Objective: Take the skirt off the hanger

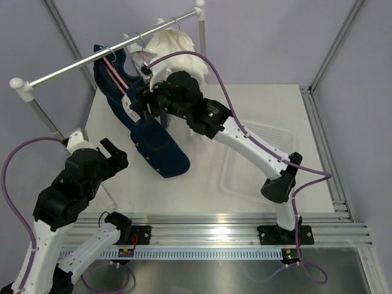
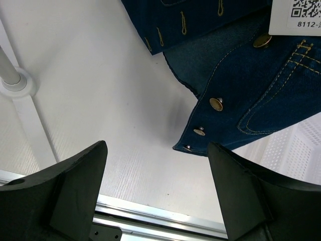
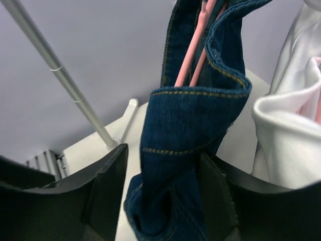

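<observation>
A dark blue denim skirt (image 1: 153, 144) hangs on a pink hanger (image 1: 115, 73) from the rail, and its lower end hangs free above the table. My right gripper (image 1: 138, 104) is up at the hanging part. In the right wrist view its jaws stand open around a fold of the skirt (image 3: 190, 125), with the right finger against the denim and a gap at the left finger; the gripper (image 3: 163, 155) sits just under the pink hanger (image 3: 193, 55). My left gripper (image 2: 158, 148) is open and empty near the table's front left, short of the skirt's buttoned hem (image 2: 251, 75).
A white garment (image 1: 174, 46) hangs to the right of the skirt on the same rail (image 1: 73, 67). The rack's post (image 3: 65, 80) and foot (image 2: 15, 83) stand at the left. A clear perforated basket (image 1: 257, 165) lies on the right. A metal rail (image 1: 233, 220) runs along the front edge.
</observation>
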Tool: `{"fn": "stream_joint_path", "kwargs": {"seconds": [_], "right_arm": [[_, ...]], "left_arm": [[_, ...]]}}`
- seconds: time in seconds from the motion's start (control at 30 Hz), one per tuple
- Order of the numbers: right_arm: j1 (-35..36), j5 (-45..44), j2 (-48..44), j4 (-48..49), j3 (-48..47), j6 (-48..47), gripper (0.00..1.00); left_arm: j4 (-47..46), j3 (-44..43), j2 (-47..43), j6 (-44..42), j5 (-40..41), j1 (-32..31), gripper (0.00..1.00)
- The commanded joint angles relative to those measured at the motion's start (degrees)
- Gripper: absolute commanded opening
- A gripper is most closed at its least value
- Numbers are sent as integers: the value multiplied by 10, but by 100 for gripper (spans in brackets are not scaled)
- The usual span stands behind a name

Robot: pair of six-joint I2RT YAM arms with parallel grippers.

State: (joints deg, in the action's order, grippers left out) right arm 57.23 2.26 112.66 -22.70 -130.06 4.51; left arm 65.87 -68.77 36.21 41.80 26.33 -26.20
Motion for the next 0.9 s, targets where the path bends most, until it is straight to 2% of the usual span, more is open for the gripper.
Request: {"fn": "stream_joint_path", "kwargs": {"seconds": [0.0,0.2,0.23,0.37,0.47,0.63,0.87], "right_arm": [[3,-39,54,-28,-88,-42,59],[3,-61,90,-31,-125,-82,49],[3,-62,92,-29,-126,-83,39],[5,-75,101,-26,-134,-90,19],[9,-78,97,-9,-124,-100,0],[22,-96,82,29,-121,-115,0],[24,-126,45,61,-120,-82,0]], "left_arm": [[-23,-2,-10,-11,13,-2,85],[-17,-6,-20,-25,20,-2,86],[-18,-7,-21,-26,20,-2,86],[-23,-7,-21,-30,14,-3,86],[-29,-4,-21,-31,7,-3,86],[-36,2,-21,-34,-2,-2,86],[-41,19,-34,-34,-11,-3,87]]}}
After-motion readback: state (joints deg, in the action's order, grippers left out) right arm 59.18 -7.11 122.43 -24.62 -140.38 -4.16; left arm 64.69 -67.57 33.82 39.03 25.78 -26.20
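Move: The near fold of the skirt's waistband lies just off the open right fingers, about 3 cm ahead, 3 cm left and 2 cm below. The pink hanger rises beyond it, its middle some 5 cm ahead of the hand, 6 cm left and 8 cm above. The hanging white garment is about 9 cm straight ahead, at hand height. From the left hand the waistband is roughly 14 cm ahead, 6 cm right and 10 cm up. The right hand eases about 3 cm forward, also down and left, and pinches the skirt's waistband shut. ##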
